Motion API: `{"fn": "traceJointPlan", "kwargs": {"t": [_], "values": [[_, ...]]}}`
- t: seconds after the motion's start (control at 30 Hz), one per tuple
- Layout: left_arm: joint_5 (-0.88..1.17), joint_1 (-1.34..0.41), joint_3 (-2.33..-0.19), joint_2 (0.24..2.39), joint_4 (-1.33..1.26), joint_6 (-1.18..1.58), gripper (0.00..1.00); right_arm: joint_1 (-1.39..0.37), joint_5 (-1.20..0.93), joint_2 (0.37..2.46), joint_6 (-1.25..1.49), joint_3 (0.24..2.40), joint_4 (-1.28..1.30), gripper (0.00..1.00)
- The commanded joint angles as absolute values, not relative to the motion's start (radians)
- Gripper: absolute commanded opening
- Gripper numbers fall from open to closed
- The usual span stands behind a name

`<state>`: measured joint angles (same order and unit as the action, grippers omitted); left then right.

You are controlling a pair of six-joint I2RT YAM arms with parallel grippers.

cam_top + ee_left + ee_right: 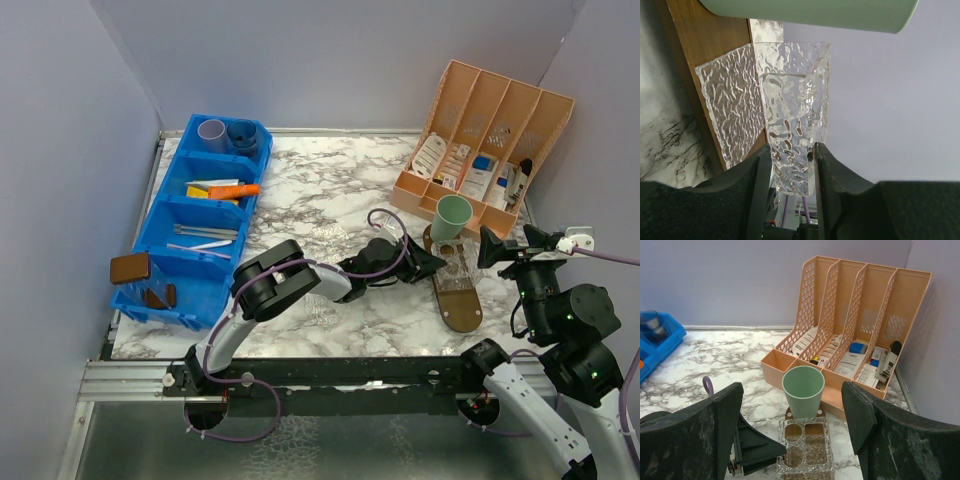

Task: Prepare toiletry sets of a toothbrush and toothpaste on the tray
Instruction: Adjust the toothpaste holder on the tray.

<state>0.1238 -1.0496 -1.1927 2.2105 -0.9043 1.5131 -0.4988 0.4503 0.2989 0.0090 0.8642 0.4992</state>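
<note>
A brown oval tray (462,312) lies right of the table's middle. A mint green cup (451,217) (803,390) stands upright on its far end. Just in front of the cup, a clear textured holder (456,270) (805,447) with several openings sits on the tray. My left gripper (427,262) (791,150) reaches in from the left and is shut on that holder's wall (790,160). To the right of the tray my right gripper (500,246) (792,387) hovers open and empty, facing the cup. Toothbrushes (205,232) and an orange tube (235,190) lie in the blue bin.
A blue bin (160,225) along the left side also holds a lilac cup (211,130) and a dark cup (242,132). A brown object (130,268) rests on the bin's near corner. A peach slotted organiser (485,140) (855,330) with small packets stands at the back right.
</note>
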Motion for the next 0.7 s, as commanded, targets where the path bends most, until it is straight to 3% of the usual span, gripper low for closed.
{"fn": "traceJointPlan", "kwargs": {"t": [0.0, 0.37, 0.57, 0.67], "values": [[0.060, -1.054, -1.177, 2.174, -0.915, 1.503, 0.22, -0.509, 0.463, 0.287, -0.006, 0.855, 0.468, 0.81], [0.065, -1.051, -1.195, 2.195, -0.916, 1.503, 0.27, -0.510, 0.468, 0.286, -0.006, 0.853, 0.468, 0.81], [0.084, -1.051, -1.179, 2.174, -0.918, 1.485, 0.60, -0.511, 0.468, 0.284, -0.006, 0.852, 0.467, 0.81], [0.090, -1.048, -1.139, 2.131, -0.918, 1.452, 0.71, -0.511, 0.468, 0.286, -0.006, 0.852, 0.465, 0.81]]}}
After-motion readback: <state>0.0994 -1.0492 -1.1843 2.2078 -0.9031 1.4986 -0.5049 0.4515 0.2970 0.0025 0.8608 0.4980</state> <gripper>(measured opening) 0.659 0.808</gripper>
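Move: The left hand reaches in from the left and still pinches the near edge of the clear toothpaste holder, whose middle lies about 4 cm to its right, 1 cm back and 3 cm below. The brown tray's middle is some 3 cm back, 3 cm right and 8 cm below; the green cup stands about 10 cm ahead and 3 cm right, 4 cm below. From the right hand, the holder is roughly 8 cm ahead, with no sideways offset, and 27 cm below. Forward by barely half a centimetre, the left hand eases the pinched toothpaste holder along the tray towards the green cup, then stops and keeps its grip in place. Only at the end do the fingers open, from a bit over a third to about two thirds, letting go of the holder's edge while the hand stays beside it with almost no turn. ##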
